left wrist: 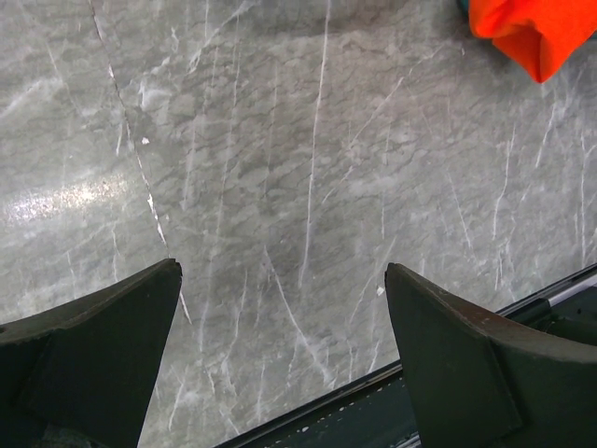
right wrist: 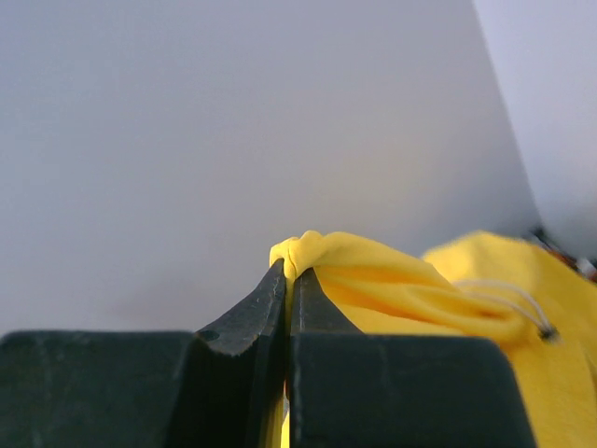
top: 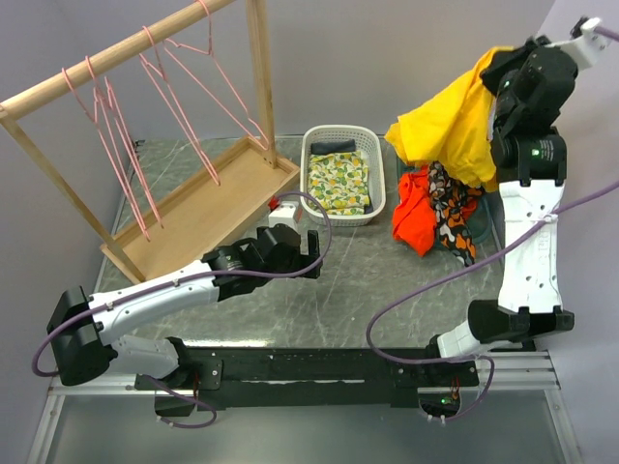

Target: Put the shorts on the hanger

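Observation:
The yellow shorts hang bunched in the air at the far right, lifted off the table. My right gripper is raised high and shut on a pinched fold of them; in the right wrist view the jaws are closed on yellow fabric, and a white drawstring shows. Several pink wire hangers hang on a wooden rail at the far left, well apart from the shorts. My left gripper is open and empty, low over the table's middle; its wrist view shows only marble between the fingers.
An orange-red cloth and a black-white-orange patterned cloth lie under the shorts. The orange-red cloth also shows in the left wrist view. A white basket with lemon-print fabric stands at the back centre. The wooden rack's base lies at the left.

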Action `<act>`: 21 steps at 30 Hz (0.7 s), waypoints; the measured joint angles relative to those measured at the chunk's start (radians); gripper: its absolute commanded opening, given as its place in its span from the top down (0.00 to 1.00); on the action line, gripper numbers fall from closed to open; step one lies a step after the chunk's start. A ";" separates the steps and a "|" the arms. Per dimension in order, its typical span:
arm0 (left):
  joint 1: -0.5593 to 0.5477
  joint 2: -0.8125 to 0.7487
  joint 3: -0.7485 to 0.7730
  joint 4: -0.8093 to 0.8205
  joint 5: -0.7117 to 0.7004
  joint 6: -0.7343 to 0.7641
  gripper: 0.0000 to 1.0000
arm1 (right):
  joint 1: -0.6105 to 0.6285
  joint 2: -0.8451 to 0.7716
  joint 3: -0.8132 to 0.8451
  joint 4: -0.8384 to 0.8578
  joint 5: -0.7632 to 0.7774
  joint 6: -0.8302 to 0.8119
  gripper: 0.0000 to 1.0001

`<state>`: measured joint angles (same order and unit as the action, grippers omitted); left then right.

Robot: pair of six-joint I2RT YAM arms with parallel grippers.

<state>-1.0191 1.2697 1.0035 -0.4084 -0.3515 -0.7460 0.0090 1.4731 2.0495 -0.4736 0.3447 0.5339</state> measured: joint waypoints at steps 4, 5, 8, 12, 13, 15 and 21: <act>0.006 0.000 0.013 0.000 -0.001 0.002 0.04 | 0.006 0.077 0.184 0.019 -0.080 -0.020 1.00; 0.008 0.000 0.017 0.000 -0.001 0.003 0.03 | 0.009 0.085 0.209 0.032 -0.099 -0.027 1.00; 0.012 0.000 0.024 -0.001 -0.001 0.006 0.04 | 0.020 0.082 0.228 0.081 -0.153 -0.036 1.00; 0.015 0.000 0.035 -0.006 -0.003 0.013 0.03 | 0.034 0.081 0.234 0.134 -0.206 -0.038 1.00; 0.016 0.000 0.038 -0.010 -0.004 0.018 0.04 | 0.041 0.080 0.233 0.139 -0.210 -0.040 1.00; 0.017 -0.001 0.045 -0.019 -0.005 0.025 0.04 | 0.061 0.074 0.232 0.144 -0.211 -0.047 1.00; 0.019 -0.031 0.066 -0.040 -0.021 0.046 0.04 | 0.182 0.022 0.222 0.144 -0.186 -0.094 1.00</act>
<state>-0.9997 1.2385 1.0695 -0.4488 -0.3721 -0.6998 0.1905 1.4948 2.2711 -0.3298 0.1585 0.4397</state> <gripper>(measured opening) 0.967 0.025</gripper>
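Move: The right hand already holds the yellow shorts high up; the nearest pink hanger on the rack is about 55 cm to its left, some 4 cm farther out and 20 cm lower. The bin with the orange cloth sits nearly below, 3 cm back, 3 cm left and 48 cm down; the white basket is about 5 cm ahead, 27 cm left and 50 cm down. From the left hand that hanger is some 24 cm ahead, 18 cm left and 15 cm up. Still pinching the yellow shorts, the right hand lifts about 12 cm, swinging left some 10; the left rises slightly. ##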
